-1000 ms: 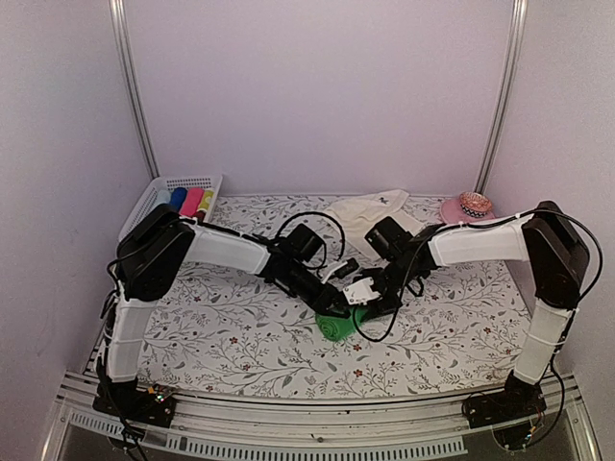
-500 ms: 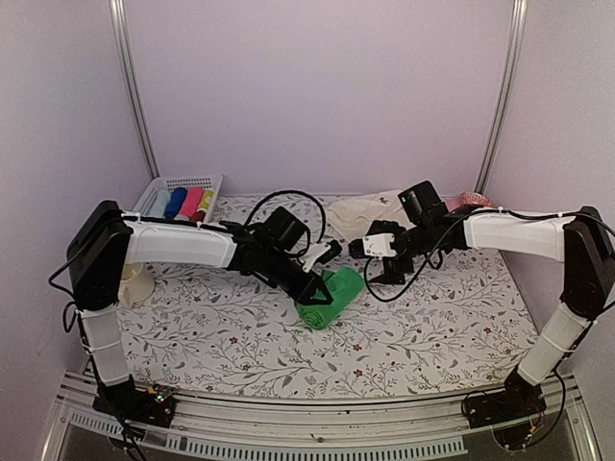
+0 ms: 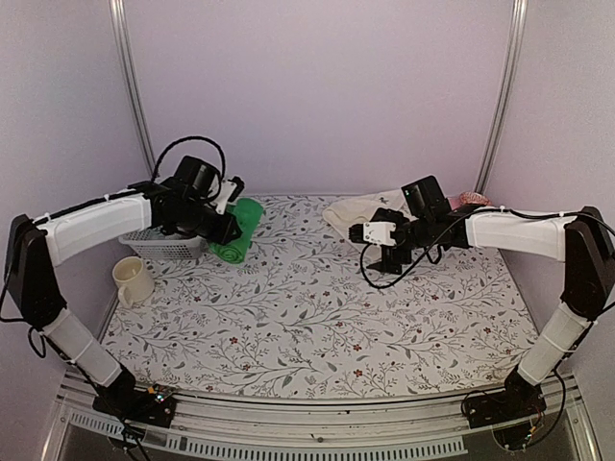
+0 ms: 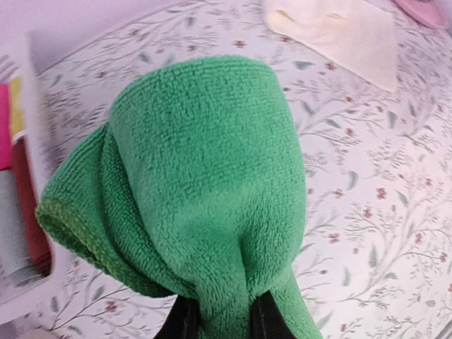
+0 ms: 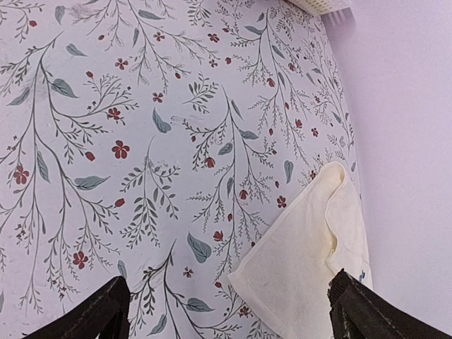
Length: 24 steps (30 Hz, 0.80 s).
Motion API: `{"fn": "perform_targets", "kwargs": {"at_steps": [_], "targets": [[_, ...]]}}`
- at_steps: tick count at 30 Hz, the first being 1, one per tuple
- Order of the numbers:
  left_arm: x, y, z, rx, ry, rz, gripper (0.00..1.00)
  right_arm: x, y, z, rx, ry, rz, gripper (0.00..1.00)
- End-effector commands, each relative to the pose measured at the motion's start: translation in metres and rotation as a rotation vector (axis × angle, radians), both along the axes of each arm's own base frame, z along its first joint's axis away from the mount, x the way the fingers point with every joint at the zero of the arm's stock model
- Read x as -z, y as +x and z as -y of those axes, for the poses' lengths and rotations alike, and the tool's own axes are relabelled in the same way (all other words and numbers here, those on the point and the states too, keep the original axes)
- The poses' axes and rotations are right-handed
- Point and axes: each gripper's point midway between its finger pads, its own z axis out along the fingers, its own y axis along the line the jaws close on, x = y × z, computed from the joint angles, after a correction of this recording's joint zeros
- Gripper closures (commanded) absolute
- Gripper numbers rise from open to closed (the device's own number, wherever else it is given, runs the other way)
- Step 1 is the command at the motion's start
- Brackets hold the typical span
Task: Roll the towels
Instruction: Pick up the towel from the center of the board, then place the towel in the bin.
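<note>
The green towel (image 3: pixel 242 229) is rolled into a short cylinder and hangs off the table at the back left, beside the basket. My left gripper (image 3: pixel 227 223) is shut on it. In the left wrist view the green roll (image 4: pixel 205 176) fills the frame, with both dark fingertips (image 4: pixel 185 321) pinching its lower end, the left gripper (image 4: pixel 222 319). The cream-white towel (image 3: pixel 357 211) lies flat and rumpled at the back centre. My right gripper (image 3: pixel 382 257) hovers open just in front of it. In the right wrist view the cream towel's corner (image 5: pixel 304 268) lies between the wide-apart fingers of the right gripper (image 5: pixel 229 314).
A white basket (image 3: pixel 159 245) holding coloured rolls (image 4: pixel 14 198) stands at the back left under my left arm. A cream mug (image 3: pixel 132 280) stands near the left edge. A pink dish (image 3: pixel 471 200) sits at the back right. Walls close in on three sides.
My left arm has carried the green roll from the table's middle to the back left by the basket. My right gripper has opened wide and drawn back toward the cream towel.
</note>
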Motion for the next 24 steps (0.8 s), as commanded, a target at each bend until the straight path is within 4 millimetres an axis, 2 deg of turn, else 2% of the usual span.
{"fn": "perform_targets", "kwargs": {"at_steps": [1, 4, 5, 7, 10, 18, 22, 24], "targets": [[-0.03, 0.027, -0.094, -0.213, 0.154, 0.067, 1.0, -0.01, 0.011, 0.0, 0.041, 0.021, 0.027, 0.01], [-0.045, 0.043, -0.142, -0.331, 0.243, 0.095, 1.0, -0.009, 0.011, 0.0, 0.043, 0.021, 0.024, 0.01], [-0.047, 0.048, -0.166, -0.392, 0.293, 0.093, 1.0, -0.008, 0.011, 0.0, 0.043, 0.022, 0.02, 0.01], [-0.046, 0.057, -0.199, -0.46, 0.364, 0.076, 1.0, -0.006, 0.011, 0.0, 0.046, 0.02, 0.014, 0.01], [-0.037, 0.067, -0.235, -0.509, 0.472, 0.045, 1.0, -0.004, 0.011, 0.0, 0.046, 0.02, 0.008, 0.01], [-0.012, 0.1, -0.29, -0.553, 0.601, -0.017, 1.0, 0.005, 0.009, -0.001, 0.045, 0.021, -0.023, 0.01], [0.006, 0.119, -0.303, -0.553, 0.642, -0.047, 1.0, 0.011, 0.008, -0.001, 0.044, 0.014, -0.039, 0.01], [0.021, 0.129, -0.307, -0.533, 0.634, -0.072, 1.0, 0.014, 0.007, -0.002, 0.041, 0.012, -0.047, 0.01]]}}
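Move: The left hand already holds the rolled green towel about 17 cm above the table. The basket it is being carried to has its middle some 17 cm ahead of the hand, 26 cm to its left and 13 cm below. The dark red roll in it lies about 15 cm ahead and 18 cm left, while the mug stands roughly 27 cm left and 4 cm back. From the right hand, the basket is about 65 cm left and 17 cm ahead. Still pinching the rolled green towel at one end, the left hand sweeps it about 29 cm left and some 11 cm forward to the basket's front-left space. It arcs up about 5 cm, then sinks some 7 cm over the basket, turning counter-clockwise with its left side tipping up, about 30 degrees each. The fingers keep their hold throughout. ##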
